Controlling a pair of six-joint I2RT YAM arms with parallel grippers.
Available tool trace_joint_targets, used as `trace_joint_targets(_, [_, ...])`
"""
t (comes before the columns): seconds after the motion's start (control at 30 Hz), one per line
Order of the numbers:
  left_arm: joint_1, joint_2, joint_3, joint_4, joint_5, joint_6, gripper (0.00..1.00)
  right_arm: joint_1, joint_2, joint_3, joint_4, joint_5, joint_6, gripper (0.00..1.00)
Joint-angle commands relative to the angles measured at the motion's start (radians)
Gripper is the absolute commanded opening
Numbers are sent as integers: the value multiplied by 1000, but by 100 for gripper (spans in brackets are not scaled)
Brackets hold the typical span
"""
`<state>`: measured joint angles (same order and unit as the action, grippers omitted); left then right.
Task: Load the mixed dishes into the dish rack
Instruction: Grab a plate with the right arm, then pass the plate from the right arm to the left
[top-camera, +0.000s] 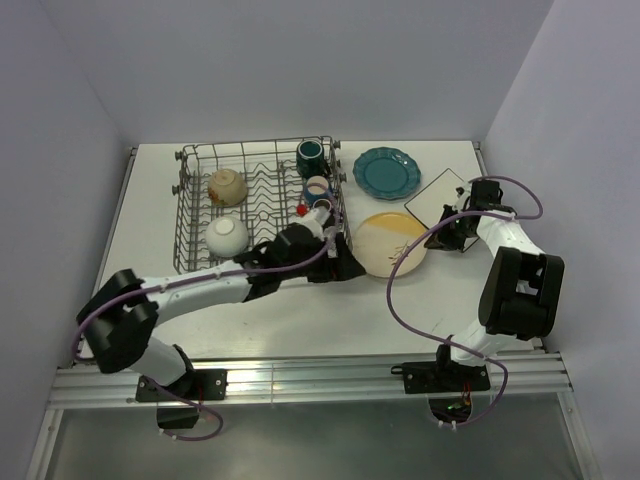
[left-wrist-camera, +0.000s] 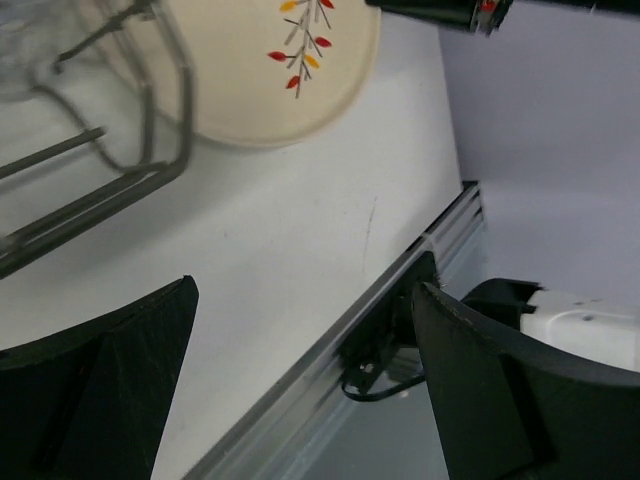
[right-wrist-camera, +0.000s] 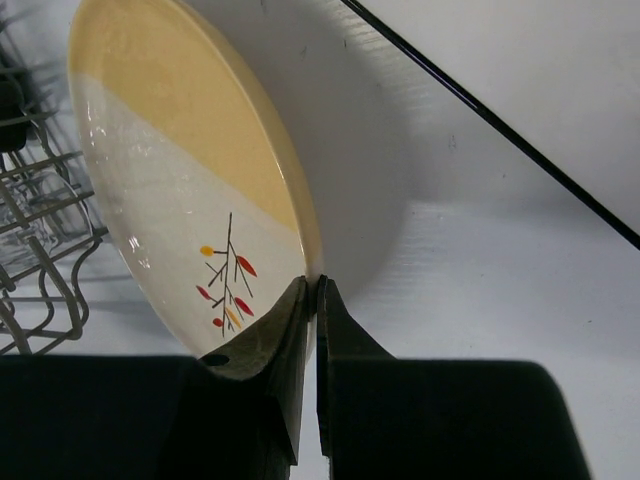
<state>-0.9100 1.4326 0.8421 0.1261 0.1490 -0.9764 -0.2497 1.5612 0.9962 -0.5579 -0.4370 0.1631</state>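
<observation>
The yellow-cream plate (top-camera: 392, 244) with a leaf sprig lies right of the dish rack (top-camera: 196, 215). My right gripper (top-camera: 431, 242) is shut on its right rim. The right wrist view shows the rim of this plate (right-wrist-camera: 170, 170) pinched between the tips of that gripper (right-wrist-camera: 318, 292). My left gripper (top-camera: 349, 268) stands open by the rack's near right corner, nothing between its fingers (left-wrist-camera: 100, 390). The plate (left-wrist-camera: 270, 70) lies just beyond it. A teal plate (top-camera: 386, 172) and a white square plate (top-camera: 440, 197) lie behind. Two bowls (top-camera: 227, 235) and mugs (top-camera: 311, 155) sit in the rack.
The rack's wire corner (left-wrist-camera: 120, 150) is close to the left fingers. The table's near edge with its metal rail (left-wrist-camera: 330, 330) runs well to the near side of the left gripper. The square plate's dark edge (right-wrist-camera: 480, 110) lies close behind the right gripper. Walls close in the table on three sides.
</observation>
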Motion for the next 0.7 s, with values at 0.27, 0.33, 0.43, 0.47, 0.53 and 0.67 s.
trace_joint_targets(0.27, [-268, 328, 426, -172, -363, 519, 95, -8, -12, 76, -57, -86, 38, 0])
trace_joint_targets(0.33, [-273, 348, 431, -155, -414, 574, 92, -8, -15, 81, -69, -89, 44, 0])
trace_joint_targets(0.43, [-279, 359, 399, -77, -463, 656, 91, -10, -16, 87, -85, -100, 50, 0])
trace_joint_targets(0.47, [-282, 362, 384, -47, -471, 683, 91, -10, -16, 90, -89, -103, 52, 0])
trace_joint_targets(0.53, [-283, 374, 345, 51, -468, 777, 90, -10, -15, 97, -105, -111, 56, 0])
trace_joint_targets(0.67, [-294, 437, 350, 147, -489, 926, 92, -14, 0, 125, -138, -134, 64, 0])
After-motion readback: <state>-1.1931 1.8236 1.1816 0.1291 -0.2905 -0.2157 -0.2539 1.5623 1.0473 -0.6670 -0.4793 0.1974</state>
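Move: The left hand, empty and wide open, has the yellow-and-white plate's middle about 9 cm ahead, 10 cm to its right and 12 cm below. The rack's near right corner is some 4 cm ahead, straight in line and 8 cm below. The right hand already grips the plate's right rim, so the plate's middle lies 9 cm left, 1 cm back and 2 cm lower; from that hand the white board is 7 cm ahead, 5 cm right, 7 cm below. Rightward first, fast, the left hand sweeps about 10 cm past the rack's near right corner towards the held plate. It then sinks some 4 cm and edges forward, rolling about 50 degrees clockwise as seen along its fingers, which stay open. The right hand keeps its pinch on the rim, easing the plate up about a centimetre with a slight tilt. ##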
